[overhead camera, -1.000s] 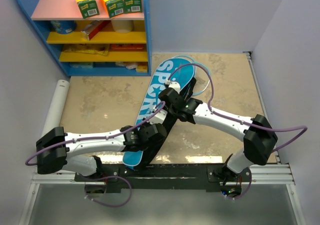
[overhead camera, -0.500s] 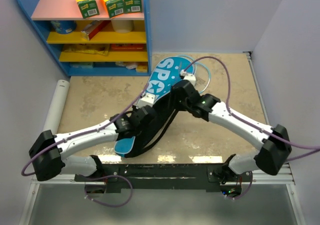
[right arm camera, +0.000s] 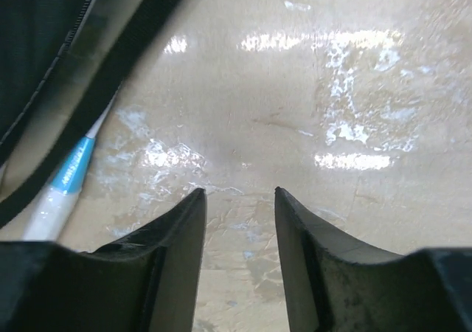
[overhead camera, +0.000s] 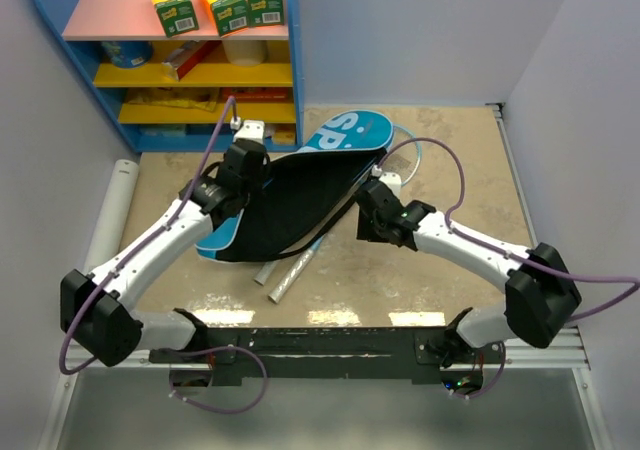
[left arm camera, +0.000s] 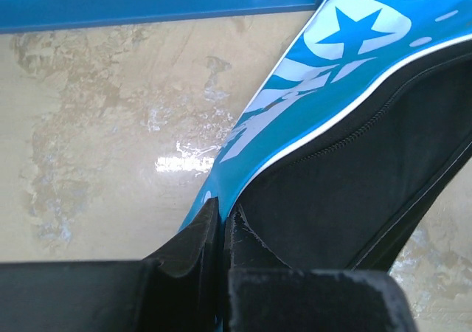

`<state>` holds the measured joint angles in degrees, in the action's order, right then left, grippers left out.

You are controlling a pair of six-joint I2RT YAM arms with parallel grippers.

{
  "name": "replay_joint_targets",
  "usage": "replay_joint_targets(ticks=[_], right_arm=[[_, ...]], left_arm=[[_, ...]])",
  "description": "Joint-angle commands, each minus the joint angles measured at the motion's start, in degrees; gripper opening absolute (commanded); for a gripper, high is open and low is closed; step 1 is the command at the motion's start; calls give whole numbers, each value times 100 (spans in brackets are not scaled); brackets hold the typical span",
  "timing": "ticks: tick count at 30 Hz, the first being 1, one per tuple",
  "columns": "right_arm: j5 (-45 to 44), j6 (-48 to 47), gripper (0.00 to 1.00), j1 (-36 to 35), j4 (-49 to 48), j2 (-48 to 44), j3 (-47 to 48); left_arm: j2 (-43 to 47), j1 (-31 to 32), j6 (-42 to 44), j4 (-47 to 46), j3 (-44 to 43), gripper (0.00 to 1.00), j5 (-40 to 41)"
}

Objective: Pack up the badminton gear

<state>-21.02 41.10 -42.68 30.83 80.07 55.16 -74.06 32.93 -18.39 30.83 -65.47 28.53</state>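
The blue "SPORT" bag (overhead camera: 345,130) lies across the middle of the table with its black inside (overhead camera: 290,205) spread open. My left gripper (overhead camera: 250,175) is shut on the bag's blue edge (left arm camera: 251,136), holding the narrow end up near the shelf. Two silver-white racket handles (overhead camera: 287,273) stick out from under the black flap. A thin light-blue racket rim (overhead camera: 412,165) shows past the bag's wide end. My right gripper (overhead camera: 365,228) hangs open over bare table right of the flap, holding nothing. In the right wrist view, a handle (right arm camera: 63,192) and the bag's black strap (right arm camera: 125,59) lie left of my gripper (right arm camera: 240,192).
A blue shelf unit (overhead camera: 170,60) with orange-green boxes (overhead camera: 218,0) on top stands at the back left. A white tube (overhead camera: 110,215) lies along the left wall. Grey walls close in both sides.
My left gripper has swung the bag's narrow end up and left toward the shelf, spreading the black flap and uncovering the racket handles. My right gripper has opened, let go of the bag and drawn back.
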Motion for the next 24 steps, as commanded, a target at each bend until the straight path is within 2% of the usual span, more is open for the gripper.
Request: replay_joint_targets(ticks=[1, 7, 10, 12, 17, 24], right_arm=[[133, 56, 44, 5, -411, 227, 13], [-95, 231, 43, 5, -745, 807, 197], [-218, 346, 29, 31, -894, 1238, 338], [-210, 424, 14, 119, -982, 1572, 451], [-166, 469, 0, 224, -1324, 1907, 549], [105, 241, 0, 225, -1694, 1740, 680]], left_arm=[[-135, -541, 160, -349, -440, 0, -654], [-267, -1209, 20, -358, -782, 0, -1200], [-293, -1376, -41, -306, -993, 0, -1262], [-293, -1456, -94, -279, -1125, 0, -1333], [-346, -1596, -182, -191, -1433, 0, -1631], [-662, -2062, -375, -86, -2127, 0, -2106]])
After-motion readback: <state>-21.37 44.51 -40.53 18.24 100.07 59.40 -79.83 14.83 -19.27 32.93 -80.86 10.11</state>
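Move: The left gripper already pinches the racket bag's zipped edge. The shelf front lies about 22 cm ahead of it, 8 cm left and 15 cm below; the bag's middle some 12 cm ahead, 13 cm right and 14 cm below; the white tube level with it, 33 cm left and 19 cm below. From the right gripper, half open and empty, the nearer racket's middle is roughly 10 cm ahead, 7 cm left and 10 cm below. Keep the left gripper shut on the bag's edge and pull it forward and left towards the shelf front, raising it steeply midway, about 9 cm in all, while rolling its left side down. Meanwhile sink the right gripper about 8 cm beside the nearer racket, then ease it forward and slightly left towards the shaft, closing the fingers on nothing. ##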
